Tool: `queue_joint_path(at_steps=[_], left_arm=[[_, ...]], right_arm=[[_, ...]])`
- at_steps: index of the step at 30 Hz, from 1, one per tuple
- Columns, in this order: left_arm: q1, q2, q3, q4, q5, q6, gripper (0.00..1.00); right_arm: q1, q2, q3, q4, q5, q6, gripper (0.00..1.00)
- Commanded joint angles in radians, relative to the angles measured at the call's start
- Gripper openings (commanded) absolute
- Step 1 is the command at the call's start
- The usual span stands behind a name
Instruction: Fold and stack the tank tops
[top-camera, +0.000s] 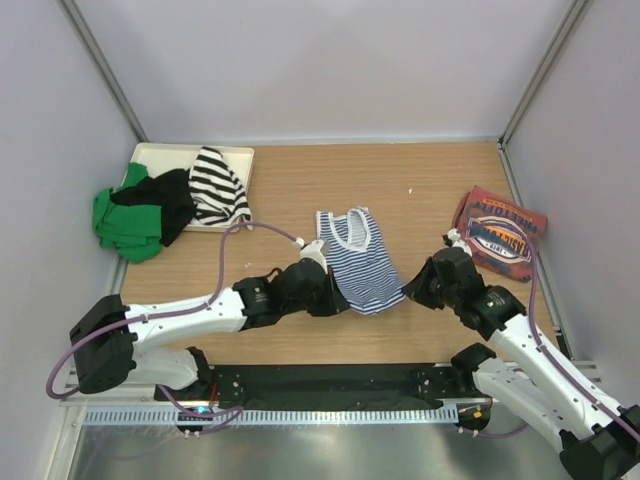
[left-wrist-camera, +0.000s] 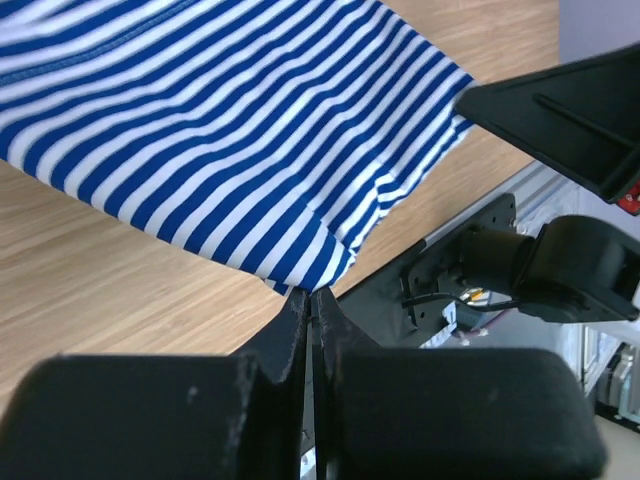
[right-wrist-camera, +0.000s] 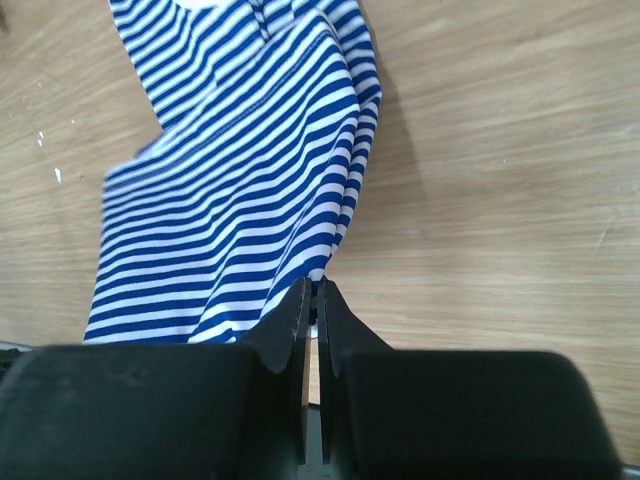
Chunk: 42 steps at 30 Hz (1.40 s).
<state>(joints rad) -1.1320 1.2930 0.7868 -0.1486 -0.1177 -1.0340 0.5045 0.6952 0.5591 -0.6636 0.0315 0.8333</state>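
Note:
A blue-and-white striped tank top (top-camera: 358, 258) lies in the middle of the table, its neck toward the back. My left gripper (top-camera: 337, 300) is shut on its near left hem corner (left-wrist-camera: 315, 262). On the near right hem corner (right-wrist-camera: 330, 262) my right gripper (top-camera: 412, 288) is shut. The hem is lifted between the two. A brick-red tank top (top-camera: 502, 234) with a round printed logo lies folded at the right.
A cream tray (top-camera: 236, 160) at the back left holds a black-and-white striped top (top-camera: 216, 186), a black one (top-camera: 160, 198) and a green one (top-camera: 124, 224) spilling over its edge. A grey post (top-camera: 522, 196) runs along the table's right edge.

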Motion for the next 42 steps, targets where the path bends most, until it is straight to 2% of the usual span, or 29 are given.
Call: queue_joint_path(at_steps=[1,9,19,32,42], left_arm=[[0.078,-0.031,0.023,-0.019,0.09,0.019,0.0],[0.236,-0.046,0.038,0.012,0.245,0.041,0.0],[0.406,0.041,0.109,0.055,0.407,0.06,0.0],[0.621,0.281,0.261,0.123,0.587,0.066,0.0],[0.706,0.449,0.419,0.144,0.675,0.055,0.0]], right_arm=[[0.005,0.041,0.097,-0.022,0.061,-0.034,0.02],[0.005,0.177,0.212,0.033,0.09,-0.066,0.02],[0.0,0.392,0.392,0.076,0.172,-0.118,0.02],[-0.107,0.671,0.576,0.234,0.093,-0.186,0.02],[-0.152,0.831,0.676,0.407,0.044,-0.214,0.02]])
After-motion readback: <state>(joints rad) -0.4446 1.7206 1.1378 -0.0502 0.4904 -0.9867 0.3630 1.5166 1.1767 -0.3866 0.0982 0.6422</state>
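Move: Both grippers already hold the hem of the blue-striped tank top, roughly 11 cm above the table. Its neck opening lies about 24 cm ahead of the left gripper and 2 cm to its right; from the right gripper it is some 20 cm ahead and 14 cm to the left. The folded red top sits about 19 cm ahead and 25 cm right of the right gripper. The black-and-white top in the tray is some 36 cm ahead and 34 cm left of the left gripper. Keep both grippers shut on the striped hem and carry it forward together about 20 cm, towards the neck end. Let the left drift some 5 cm left, staying nearly level while its wrist tilts about 20 degrees. Raise the right about 5 cm over the first half, then run it on level, easing slightly left. ##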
